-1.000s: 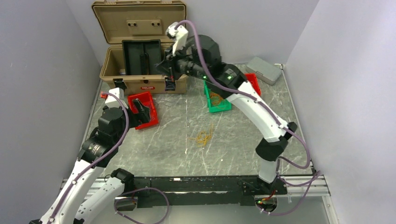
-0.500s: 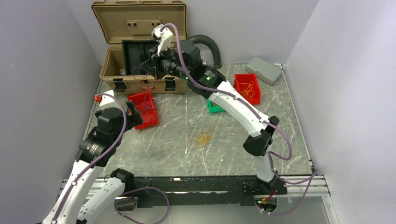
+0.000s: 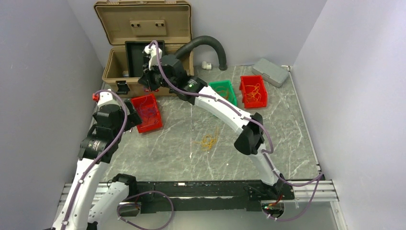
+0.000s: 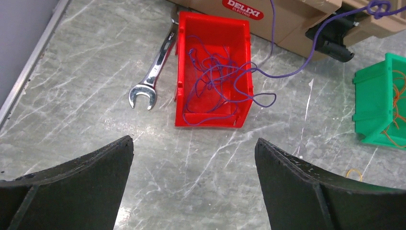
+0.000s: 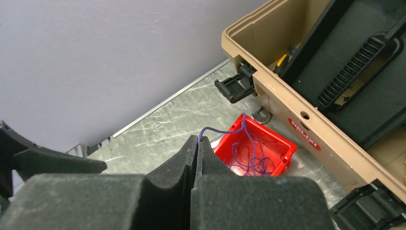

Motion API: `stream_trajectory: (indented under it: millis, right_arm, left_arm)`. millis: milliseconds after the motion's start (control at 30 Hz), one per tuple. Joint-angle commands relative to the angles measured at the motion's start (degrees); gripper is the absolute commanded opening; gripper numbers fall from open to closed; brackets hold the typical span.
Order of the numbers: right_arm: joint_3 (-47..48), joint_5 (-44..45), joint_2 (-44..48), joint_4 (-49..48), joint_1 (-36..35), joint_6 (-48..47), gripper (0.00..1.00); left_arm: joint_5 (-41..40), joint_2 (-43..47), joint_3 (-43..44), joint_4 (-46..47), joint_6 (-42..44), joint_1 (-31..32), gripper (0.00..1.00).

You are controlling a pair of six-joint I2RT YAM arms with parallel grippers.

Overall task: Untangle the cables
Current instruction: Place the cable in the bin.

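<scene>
A thin purple cable [image 5: 218,130] rises from the tangle in the left red bin [image 5: 277,140], and my right gripper [image 5: 197,140] is shut on its end. That gripper [image 3: 146,81] hangs above the bin by the toolbox front. The purple tangle [image 4: 215,81] fills the bin [image 4: 182,72], and one strand [image 4: 306,62] runs up and to the right. My left gripper [image 4: 193,140] stands open and empty over bare table, just short of the bin. A loose bundle of orange-yellow cables [image 3: 208,141] lies mid-table.
An open tan toolbox [image 3: 143,48] stands at the back left with a black hose [image 3: 206,42] beside it. A wrench [image 4: 152,79] lies left of the red bin. A green bin [image 3: 225,91] and a second red bin [image 3: 253,91] hold orange wires. A grey box [image 3: 270,72] sits far right.
My right arm has swung left and down by the toolbox front, still shut. The left arm has drawn back slightly from the red bin.
</scene>
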State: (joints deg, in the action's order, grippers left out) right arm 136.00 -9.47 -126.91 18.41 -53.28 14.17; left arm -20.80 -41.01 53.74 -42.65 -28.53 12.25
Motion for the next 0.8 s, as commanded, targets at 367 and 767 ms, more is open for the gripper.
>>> stream_trajectory:
  millis: [367, 767]
  right_arm:
    - [-0.1, -1.3, -10.1, -10.8, 0.8, 4.8, 0.0]
    - [-1.9, 7.5, -20.2, -11.7, -0.3, -2.2, 0.0]
  left_arm:
    - [14.6, -3.2, 2.1, 0.7, 3.1, -10.3, 0.99]
    - [23.0, -6.8, 1.1, 2.3, 4.5, -18.7, 0.99]
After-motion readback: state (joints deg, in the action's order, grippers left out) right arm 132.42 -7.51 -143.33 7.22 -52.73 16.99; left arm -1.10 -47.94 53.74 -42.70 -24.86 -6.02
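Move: The right hand already holds the purple cable high up; the left red bin it is being taken to lies about 6 cm ahead, 7 cm to the left and some 31 cm below. The wrench lies roughly 8 cm left of that bin and about level with it, and the toolbox's middle is some 19 cm beyond it. From the idle left hand, the bin is around 16 cm ahead, 3 cm right and 21 cm below. Still pinching the purple cable in its shut fingers, the right hand lowers it steadily towards the left red bin, down about 17 cm while easing some 4 cm each forward and left, with a slight tip-down. The open, empty left hand sinks about 3 cm and drifts 2 cm left, touching nothing. ##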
